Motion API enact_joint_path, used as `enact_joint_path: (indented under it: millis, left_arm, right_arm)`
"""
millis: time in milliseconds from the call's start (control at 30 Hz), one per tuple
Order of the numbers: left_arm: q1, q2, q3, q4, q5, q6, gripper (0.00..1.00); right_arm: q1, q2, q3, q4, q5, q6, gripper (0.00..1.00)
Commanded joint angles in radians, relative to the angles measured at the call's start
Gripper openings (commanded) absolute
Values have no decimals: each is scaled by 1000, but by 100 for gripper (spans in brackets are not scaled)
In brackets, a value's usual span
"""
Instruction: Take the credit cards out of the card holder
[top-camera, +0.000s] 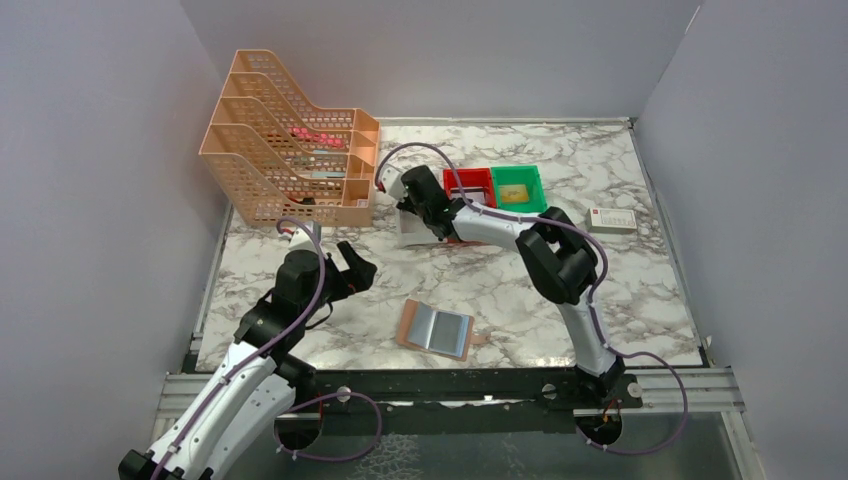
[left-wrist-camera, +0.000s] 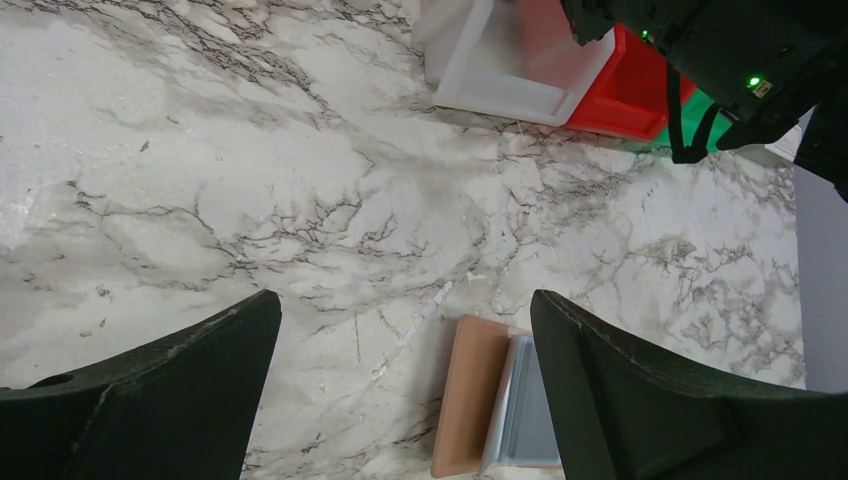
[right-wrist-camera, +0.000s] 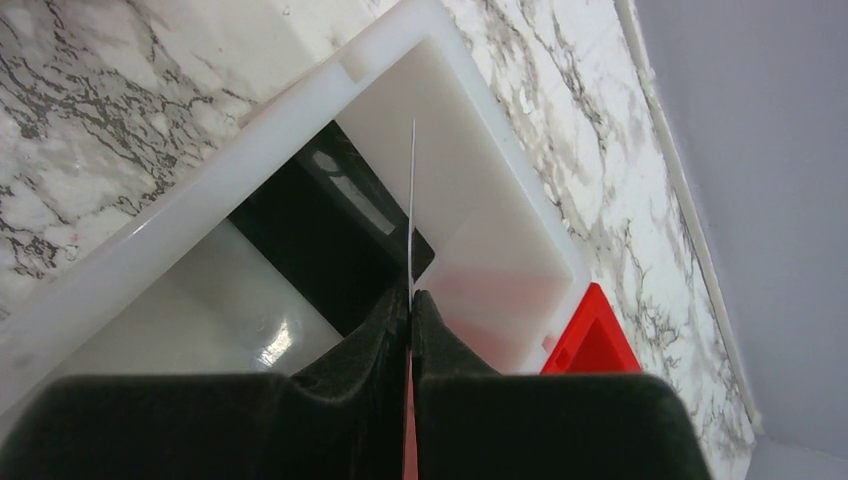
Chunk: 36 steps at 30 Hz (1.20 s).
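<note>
The card holder (top-camera: 436, 329) lies spread open on the marble near the front edge, tan outside with pale blue inner panels; its left end shows in the left wrist view (left-wrist-camera: 480, 400). My left gripper (top-camera: 358, 265) hovers to its left, open and holding nothing (left-wrist-camera: 405, 310). My right gripper (top-camera: 405, 200) is over the white bin (top-camera: 415, 236). In the right wrist view its fingers (right-wrist-camera: 411, 295) are shut on a thin credit card (right-wrist-camera: 413, 190), seen edge-on and standing upright above the bin. A black credit card (right-wrist-camera: 320, 230) lies inside the white bin (right-wrist-camera: 200, 200).
A red bin (top-camera: 470, 183) and a green bin (top-camera: 520, 188) stand to the right of the white one. A peach file rack (top-camera: 290, 140) fills the back left. A small white box (top-camera: 612, 220) lies at the right. Grey walls enclose the table.
</note>
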<state>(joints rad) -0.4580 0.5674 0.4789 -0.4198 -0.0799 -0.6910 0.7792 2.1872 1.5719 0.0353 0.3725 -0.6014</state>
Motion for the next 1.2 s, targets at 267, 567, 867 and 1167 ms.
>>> enact_joint_path:
  millis: [267,567,867,1167]
  left_arm:
    - [5,-23,13,4,-8,8,99]
    - [5,-21,11,4,16,4,99]
    - [5,29,26,33,116,41,99]
    - [4,220,56,260,478,35,86]
  right_arm:
    - [6,58,66,-118,-59,17,19]
    - [5,14,93,-158,-144,87,32]
    - [5,-318,-124,-56,-235,413,33]
    - [5,-807,-723,-33,-503,1160,35]
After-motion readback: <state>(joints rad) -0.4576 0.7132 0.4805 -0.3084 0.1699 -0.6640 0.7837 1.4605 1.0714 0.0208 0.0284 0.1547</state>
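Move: The right hand pinches a card edge-on inside the white tray; the dark card lying there is about 2 cm ahead of its fingers and 6 below. The red tray's middle is some 12 cm to this hand's right, level with it, the green tray's about 23 to the right and 1 ahead. From the left hand, the open card holder is about 9 cm back, 13 right and 11 below; the white tray is 21 ahead, 9 right. The right fingers let go of the pinched card over the dark one in the white tray, easing down 2 cm and opening to about a third. The hand then pulls back some 15 cm and up about 13 cm out of the tray, speeding up and rolling its left side up by 45 degrees or so. Late on, the wide-open left hand swings about 4 cm right, turning clockwise towards the card holder. ##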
